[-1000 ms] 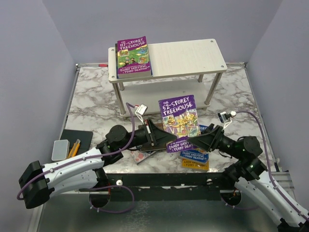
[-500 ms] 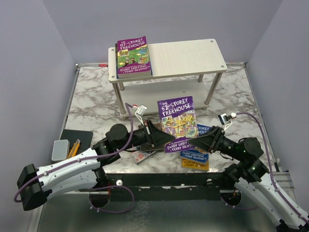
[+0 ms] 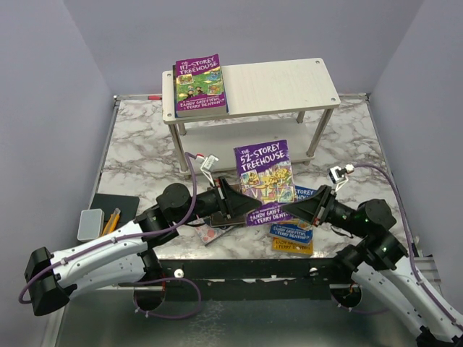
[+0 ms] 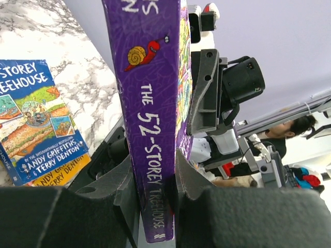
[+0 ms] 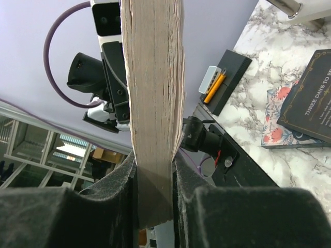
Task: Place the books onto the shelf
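Note:
A purple "52-Storey Treehouse" book (image 3: 265,181) is held up above the table in front of the shelf (image 3: 282,83). My left gripper (image 3: 233,205) is shut on its spine (image 4: 152,129), and my right gripper (image 3: 307,208) is shut on its page edge (image 5: 154,93). Both fingers of each gripper press the covers. Another purple book (image 3: 199,85) lies on the left of the shelf's top tier. A blue book (image 4: 36,116) over an orange one (image 3: 293,246) lies below the right gripper. A dark brown book (image 5: 310,98) and a pink floral one (image 5: 274,124) lie under the left arm.
A small grey case (image 3: 90,224) with a yellow-orange utility knife (image 3: 110,221) beside it sits on a dark mat (image 3: 119,204) at the table's left front. Purple walls close in the marble table (image 3: 145,152) on three sides. The shelf's lower tier (image 3: 246,130) holds nothing visible.
My right gripper has closed onto the page edge of the held purple book. The book has shifted slightly left and up, and the left gripper's grip is unchanged.

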You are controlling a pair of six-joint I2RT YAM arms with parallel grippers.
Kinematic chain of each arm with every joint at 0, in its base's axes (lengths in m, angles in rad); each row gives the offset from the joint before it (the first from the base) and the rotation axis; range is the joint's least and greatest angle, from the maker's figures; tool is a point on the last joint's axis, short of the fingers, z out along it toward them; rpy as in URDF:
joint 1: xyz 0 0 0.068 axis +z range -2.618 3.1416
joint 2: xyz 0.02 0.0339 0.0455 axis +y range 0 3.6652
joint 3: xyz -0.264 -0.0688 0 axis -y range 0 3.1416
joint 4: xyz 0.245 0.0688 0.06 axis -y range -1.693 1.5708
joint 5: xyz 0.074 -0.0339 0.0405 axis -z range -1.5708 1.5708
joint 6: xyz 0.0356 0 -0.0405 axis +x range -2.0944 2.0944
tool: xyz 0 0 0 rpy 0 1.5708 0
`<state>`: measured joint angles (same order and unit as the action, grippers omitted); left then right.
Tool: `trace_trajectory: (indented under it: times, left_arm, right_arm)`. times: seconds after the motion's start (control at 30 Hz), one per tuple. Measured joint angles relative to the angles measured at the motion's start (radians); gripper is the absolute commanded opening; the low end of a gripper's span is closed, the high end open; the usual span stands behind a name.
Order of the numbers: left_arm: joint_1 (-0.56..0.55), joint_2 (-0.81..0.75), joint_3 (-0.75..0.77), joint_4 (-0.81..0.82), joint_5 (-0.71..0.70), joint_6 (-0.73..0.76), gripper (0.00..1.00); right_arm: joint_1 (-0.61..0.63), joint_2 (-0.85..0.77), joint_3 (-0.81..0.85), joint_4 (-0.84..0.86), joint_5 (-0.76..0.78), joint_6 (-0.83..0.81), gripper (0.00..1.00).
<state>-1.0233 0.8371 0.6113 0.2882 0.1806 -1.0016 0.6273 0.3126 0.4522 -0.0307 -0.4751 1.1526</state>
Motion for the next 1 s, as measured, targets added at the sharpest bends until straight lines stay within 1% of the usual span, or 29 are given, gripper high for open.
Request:
trace_trajectory:
  times: [0.03,0.1,0.23,0.3,0.43,0.5,0.63,0.67,0.7,0.87,1.0]
  left_arm:
    - [0.000,0.000,0.001,0.000,-0.002,0.000,0.17]
    - [0.000,0.000,0.004,-0.001,-0.005,0.000,0.36]
    - [-0.006,-0.010,0.024,-0.039,-0.041,0.031,0.61]
    - [-0.002,-0.028,0.029,-0.070,-0.081,0.048,0.68]
    - [0.003,-0.075,0.039,-0.158,-0.167,0.092,0.76]
    - [0.003,-0.097,0.048,-0.215,-0.208,0.117,0.82]
    - [0.003,-0.140,0.079,-0.338,-0.282,0.167,0.88]
    - [0.003,-0.150,0.087,-0.367,-0.303,0.180,0.91]
    - [0.003,-0.160,0.096,-0.390,-0.320,0.192,0.98]
    - [0.003,-0.216,0.136,-0.527,-0.412,0.266,0.99]
    - [0.003,-0.231,0.156,-0.610,-0.458,0.319,0.99]
  right_arm:
    - [0.000,0.005,0.011,-0.012,0.002,-0.003,0.01]
    - [0.000,0.013,0.032,-0.034,0.010,-0.015,0.01]
    - [0.002,0.039,0.097,-0.108,0.037,-0.053,0.01]
    - [0.002,0.052,0.132,-0.148,0.052,-0.072,0.01]
    - [0.002,0.087,0.202,-0.219,0.098,-0.114,0.01]
    - [0.002,0.108,0.236,-0.239,0.113,-0.134,0.01]
    - [0.002,0.159,0.308,-0.271,0.134,-0.173,0.01]
    - [0.002,0.174,0.330,-0.280,0.141,-0.185,0.01]
    - [0.002,0.189,0.352,-0.289,0.149,-0.196,0.01]
    - [0.002,0.274,0.491,-0.339,0.206,-0.260,0.01]
    - [0.002,0.374,0.622,-0.381,0.264,-0.313,0.01]
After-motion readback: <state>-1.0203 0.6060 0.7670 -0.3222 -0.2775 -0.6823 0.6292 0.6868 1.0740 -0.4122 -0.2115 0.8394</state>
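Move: Both grippers hold the 52-Storey Treehouse book by its lower sides. The shelf's top board has its middle about 40 cm ahead and 7 left of the right hand, a few centimetres lower; the two-book pile on it stands roughly 38 ahead, 22 left, about level. From the left hand that board is some 39 cm ahead, barely to the right, while the held book's middle lies 5 ahead and 3 right. The left fingers open wide and come free of the book's left side; that hand backs off about 10 cm to the left and somewhat forward, its fingers swinging forward and tipping down. The right hand alone keeps its pinch and carries the book up some 10 cm and forward towards the shelf, speeding up, its wrist turning clockwise with fingers dipping. ##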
